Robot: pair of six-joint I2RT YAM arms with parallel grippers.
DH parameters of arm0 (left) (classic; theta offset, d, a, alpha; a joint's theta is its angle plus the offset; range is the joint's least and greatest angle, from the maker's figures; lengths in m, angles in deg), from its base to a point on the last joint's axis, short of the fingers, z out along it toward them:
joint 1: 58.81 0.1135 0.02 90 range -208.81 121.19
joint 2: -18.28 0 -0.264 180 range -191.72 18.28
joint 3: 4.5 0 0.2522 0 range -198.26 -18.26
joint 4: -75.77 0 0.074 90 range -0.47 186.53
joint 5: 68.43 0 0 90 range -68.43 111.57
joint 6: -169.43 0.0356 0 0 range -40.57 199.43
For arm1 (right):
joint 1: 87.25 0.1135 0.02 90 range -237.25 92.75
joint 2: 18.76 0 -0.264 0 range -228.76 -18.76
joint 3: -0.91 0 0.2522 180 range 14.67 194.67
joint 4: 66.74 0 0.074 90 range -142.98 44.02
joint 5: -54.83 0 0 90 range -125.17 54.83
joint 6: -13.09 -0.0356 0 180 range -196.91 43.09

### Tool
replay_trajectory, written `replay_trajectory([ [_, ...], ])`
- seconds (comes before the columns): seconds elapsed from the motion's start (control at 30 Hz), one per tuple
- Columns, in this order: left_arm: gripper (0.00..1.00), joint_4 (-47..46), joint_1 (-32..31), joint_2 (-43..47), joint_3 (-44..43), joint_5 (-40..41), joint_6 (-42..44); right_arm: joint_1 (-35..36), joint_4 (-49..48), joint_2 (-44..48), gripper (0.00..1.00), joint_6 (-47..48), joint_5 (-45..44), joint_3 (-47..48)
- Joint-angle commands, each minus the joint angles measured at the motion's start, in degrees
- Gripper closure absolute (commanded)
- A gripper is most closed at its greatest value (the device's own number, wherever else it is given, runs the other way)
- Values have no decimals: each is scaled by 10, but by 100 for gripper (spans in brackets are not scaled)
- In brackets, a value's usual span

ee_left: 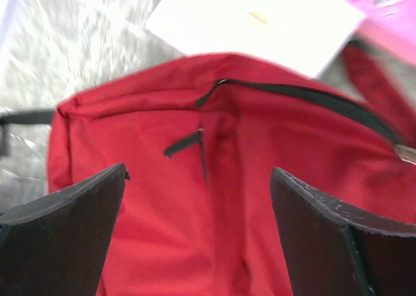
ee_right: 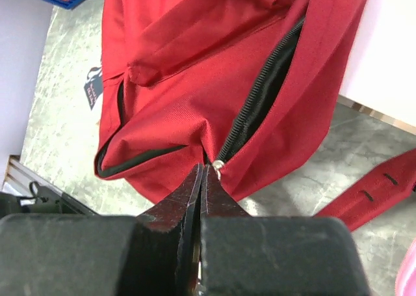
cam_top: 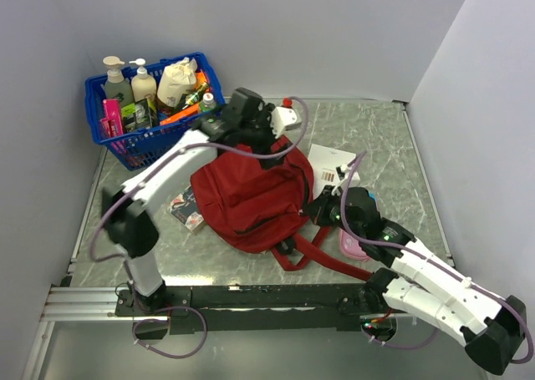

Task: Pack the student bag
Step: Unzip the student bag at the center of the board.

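The student bag (cam_top: pixel 251 200) is a dark red backpack lying flat in the middle of the table. My left gripper (cam_top: pixel 269 146) hovers over its far edge. In the left wrist view that gripper (ee_left: pixel 198 172) is open, with only red fabric (ee_left: pixel 195 237) below the gap. My right gripper (cam_top: pixel 322 206) is at the bag's right side. Its jaws (ee_right: pixel 206 168) are shut on the bag fabric at the end of the black zipper (ee_right: pixel 260 101), beside the metal slider (ee_right: pixel 220 164). The fabric puckers toward the tips. The zipper gapes slightly and the inside is dark.
A blue basket (cam_top: pixel 150 144) of bottles stands at the back left. A white sheet (cam_top: pixel 334 159) lies behind the bag, a pink item (cam_top: pixel 351 246) near the right arm, and a small dark card (cam_top: pixel 185 209) at the bag's left. Red straps (cam_top: pixel 322 261) trail toward the front.
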Motion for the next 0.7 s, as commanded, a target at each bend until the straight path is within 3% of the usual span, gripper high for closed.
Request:
replay_trajectory([
  [0.0,4,34,0,98,67,-112,24,-11,-44,-28,90,18,69,30],
  [0.13,4,18,-20,138,170,-126,36,-9,-75,-32,75,30,121,20],
  [0.23,4,-5,-38,137,198,-105,33,-6,-69,-19,64,33,134,15],
  [0.27,4,-16,-40,134,205,-107,22,-5,-65,-5,54,33,139,13],
  [0.37,4,-68,-50,135,234,-114,-7,-4,-54,17,37,41,157,7],
  [0.5,3,-99,-69,128,251,-120,-26,-5,-16,43,32,55,151,17],
  [0.67,3,-107,-74,118,226,-120,-86,-52,39,106,34,60,51,40],
])
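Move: The zipper slider of the student bag sits right at my right fingertips, which are shut. From my open left hand it lies about 14 cm back, 7 cm to the right and 7 cm below. From my right hand, the white book lies some 13 cm ahead and 8 cm right, the pink pencil case about 14 cm right and 2 cm back, both around 8 cm lower. I open my right fingers to about two thirds and let go of the zipper slider, slipping a little left and then drawing back and up off it, about 4 cm in all. Meanwhile I bring my left hand back about 12 cm over the bag towards the slider, rising briefly and then sinking to some 6 cm lower. Its fingers stay wide open and tip further down. ##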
